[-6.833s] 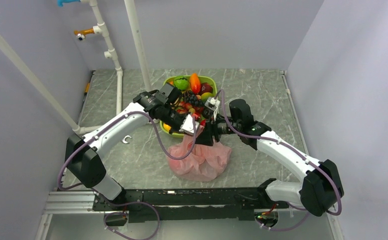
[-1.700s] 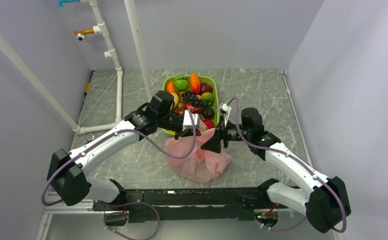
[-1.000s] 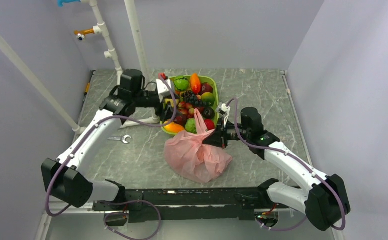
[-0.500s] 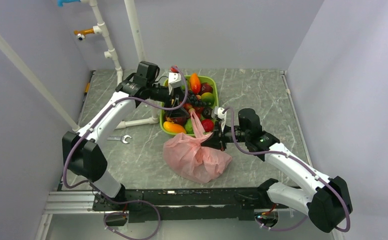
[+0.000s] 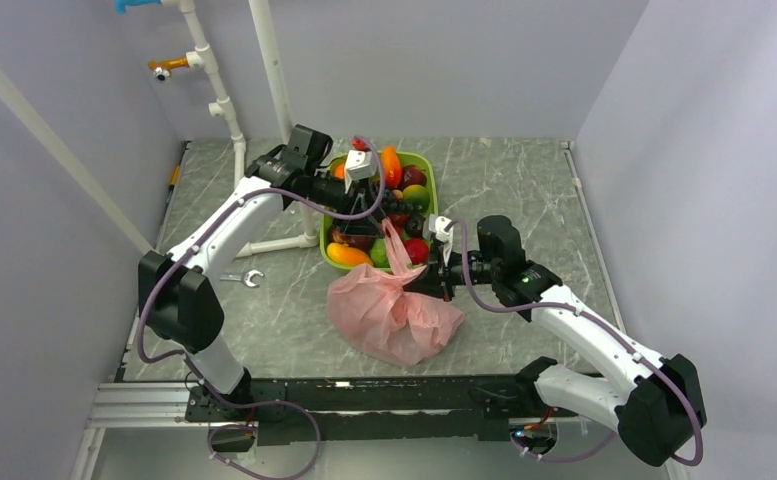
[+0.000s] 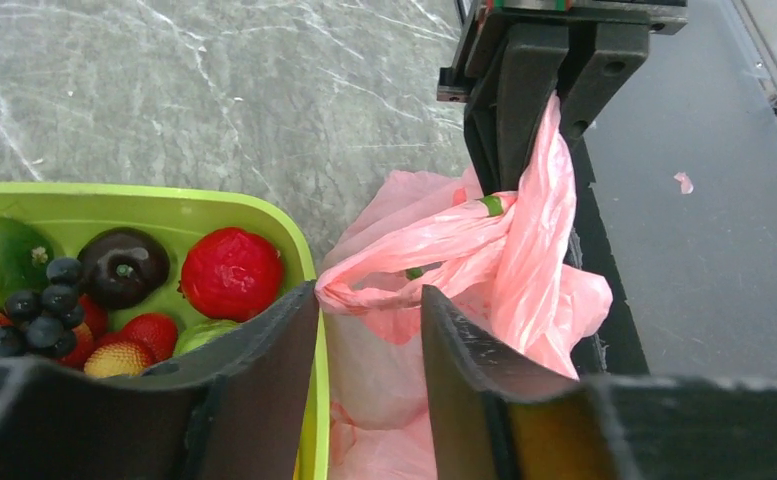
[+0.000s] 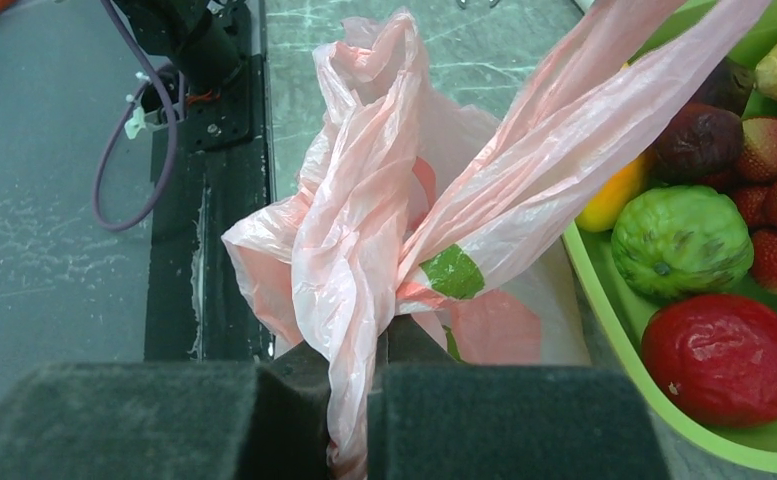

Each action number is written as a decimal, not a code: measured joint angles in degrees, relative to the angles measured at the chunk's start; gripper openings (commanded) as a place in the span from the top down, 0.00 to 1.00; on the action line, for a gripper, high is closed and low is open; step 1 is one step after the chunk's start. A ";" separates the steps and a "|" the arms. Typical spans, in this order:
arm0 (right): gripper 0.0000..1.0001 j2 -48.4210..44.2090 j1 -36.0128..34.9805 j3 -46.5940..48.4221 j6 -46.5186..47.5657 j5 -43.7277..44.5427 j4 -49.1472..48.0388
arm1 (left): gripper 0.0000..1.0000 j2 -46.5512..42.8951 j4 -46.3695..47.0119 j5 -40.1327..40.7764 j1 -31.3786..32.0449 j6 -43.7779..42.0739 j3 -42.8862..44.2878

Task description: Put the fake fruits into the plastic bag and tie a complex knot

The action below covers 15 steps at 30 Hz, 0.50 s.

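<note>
The pink plastic bag lies bulging on the table in front of the lime-green tray; what is inside it is hidden. My right gripper is shut on a twisted bunch of the bag's handles. A handle loop stretches from there toward the tray. I cannot tell whether the knot is formed. My left gripper hovers over the tray, part-open, with the bag's handle between its fingers. Fake fruits fill the tray: a red one, dark grapes, a bumpy green one.
A small wrench lies on the table left of the bag. White pipes run along the left side and up the back wall. The black mounting rail borders the near edge. Walls close in on three sides.
My left arm has risen a little and moved farther back over the tray, and its jaws have narrowed somewhat. The right gripper and the bag have barely moved.
</note>
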State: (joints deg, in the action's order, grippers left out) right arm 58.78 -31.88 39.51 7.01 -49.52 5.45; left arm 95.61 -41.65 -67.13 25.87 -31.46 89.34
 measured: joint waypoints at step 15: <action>1.00 1.81 0.00 -0.04 -5.86 5.14 -4.17 | 1.00 -17.03 12.83 1.14 7.39 14.08 -9.44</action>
State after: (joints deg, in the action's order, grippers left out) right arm 60.60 -31.88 39.46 1.15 -44.38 1.28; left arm 78.59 -28.82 -66.00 33.26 -17.39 79.90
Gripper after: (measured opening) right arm 0.018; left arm 0.012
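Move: The handle strip of the plastic bag lies right between the left hand's half-open fingers, about 1 cm to the right and 1 cm below. The bag's neck, in the right fingers, is roughly 10 cm back, 4 cm right and 7 cm lower; the filled bag body is some 10 cm back and 17 cm below. The fruit basket's middle is about 12 cm ahead, 2 cm left and 17 cm down. From the right hand the strip lies about 10 cm ahead, 4 cm left and 7 cm up. The left fingers shut fully on the bag's handle strip, then the hand pulls it up and back, slowly at first and then fast, about 8 cm back and 6 cm up, from over the basket's near side to above the bag's neck. The right hand keeps its closed pinch on the neck and eases about 2 cm forward, turning slightly clockwise. ##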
